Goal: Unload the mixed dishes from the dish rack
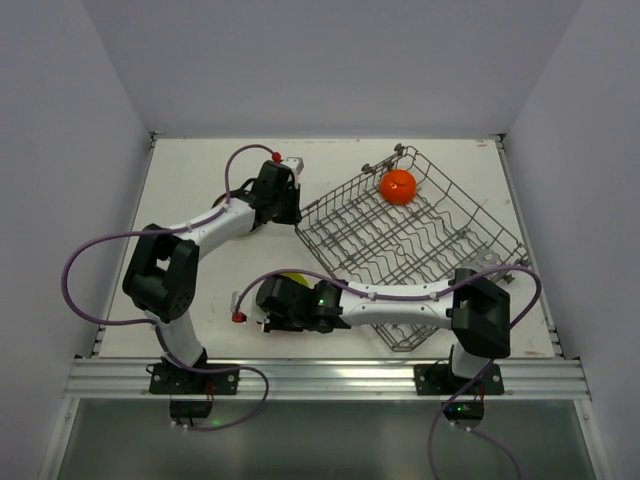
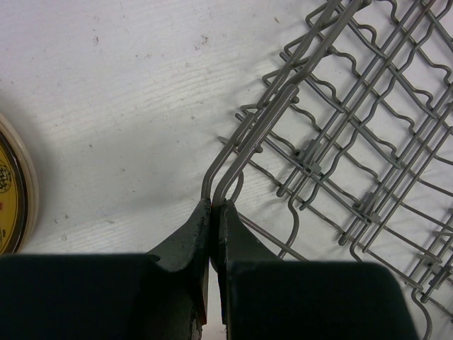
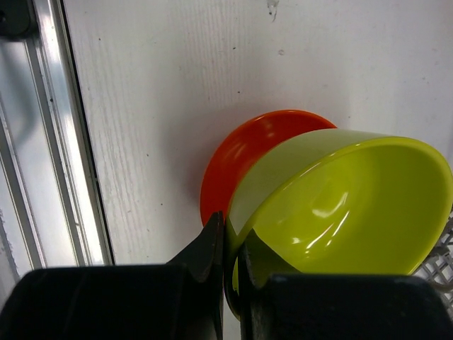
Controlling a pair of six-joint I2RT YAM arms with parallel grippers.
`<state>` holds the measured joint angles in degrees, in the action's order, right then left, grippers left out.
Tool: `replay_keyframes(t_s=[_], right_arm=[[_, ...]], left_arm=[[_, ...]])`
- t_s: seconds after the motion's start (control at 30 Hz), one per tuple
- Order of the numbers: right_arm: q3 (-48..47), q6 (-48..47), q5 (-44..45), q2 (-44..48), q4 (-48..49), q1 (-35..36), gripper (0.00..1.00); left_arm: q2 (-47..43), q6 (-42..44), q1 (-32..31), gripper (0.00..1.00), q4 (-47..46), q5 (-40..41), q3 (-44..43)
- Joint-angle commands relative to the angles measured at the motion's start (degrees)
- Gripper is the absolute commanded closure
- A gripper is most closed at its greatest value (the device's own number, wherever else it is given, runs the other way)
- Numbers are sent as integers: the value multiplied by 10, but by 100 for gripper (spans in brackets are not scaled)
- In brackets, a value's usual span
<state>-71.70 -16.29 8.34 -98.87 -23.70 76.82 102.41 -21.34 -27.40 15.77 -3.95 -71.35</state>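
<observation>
The grey wire dish rack [image 1: 420, 240] sits at the right of the table with one orange bowl [image 1: 398, 186] in its far part. My left gripper [image 2: 214, 205] is shut on a wire loop at the rack's [image 2: 340, 142] left corner; in the top view this left gripper [image 1: 296, 214] is at that corner. My right gripper [image 3: 230, 230] is shut on the rim of a yellow-green bowl [image 3: 347, 205], which is tilted over a second orange bowl [image 3: 241, 159] on the table. From above, the yellow-green bowl [image 1: 291, 279] peeks out beside the right gripper [image 1: 275, 305].
A plate with a yellow patterned face and cream rim [image 2: 13, 188] lies on the table left of the rack corner. The table's metal front rail [image 3: 49, 142] runs close to the bowls. A strip of rack wire [image 3: 446, 258] shows at the right.
</observation>
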Motion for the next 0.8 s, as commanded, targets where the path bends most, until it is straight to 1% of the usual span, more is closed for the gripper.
replay_keyframes(t_s=[0.0,0.17,0.23,0.3,0.37,0.4,0.47,0.57,0.67,0.77], right_arm=[[-44,-16,16,-17,-30,3,98],[-50,-13,-1,-32,-33,3,94],[-56,-10,-5,-37,-41,3,90],[-63,-9,-3,-44,-47,4,84],[-65,-8,2,-47,-49,3,82],[-65,-8,3,-45,-50,3,77],[-66,-4,4,-42,-49,4,73],[-66,-1,2,-35,-49,4,61],[-70,2,3,-33,-55,4,57],[-73,7,4,-28,-64,5,57]], left_arm=[[1,-8,-8,100,4,-25,17],[-2,-8,-8,100,4,-26,17],[-3,-8,-8,100,4,-26,17],[-4,-8,-8,100,4,-26,18],[-5,-9,-8,100,4,-26,19],[-5,-8,-8,100,3,-26,19],[-6,-8,-8,100,3,-26,20],[-5,-8,-8,100,3,-27,19],[-6,-8,-8,100,2,-27,19],[-6,-8,-8,100,2,-27,20]])
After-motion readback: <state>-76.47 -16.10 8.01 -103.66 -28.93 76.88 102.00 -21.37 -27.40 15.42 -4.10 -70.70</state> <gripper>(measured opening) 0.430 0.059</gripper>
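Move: The right hand, still pinching the near rim of the lime bowl, is poised over the near edge of the orange bowl on the table; that bowl's middle lies about 5 cm ahead, roughly level sideways, and 6 cm below. The dish rack's middle is some 18 cm ahead and 30 cm to the right, the stacked plates about 27 cm ahead and 10 cm left. From the left hand the orange bowl is some 19 cm back, 1 cm left, 6 cm below. Straight down goes the right hand, about 2 cm, its fingers tipping some 5 degrees steeper, to set the lime bowl into the orange bowl. As the descent ends the fingers open to nearly half and let go of the rim, staying astride it while the hand eases up barely half a centimetre. The left hand keeps its shut grip on the rack corner. ##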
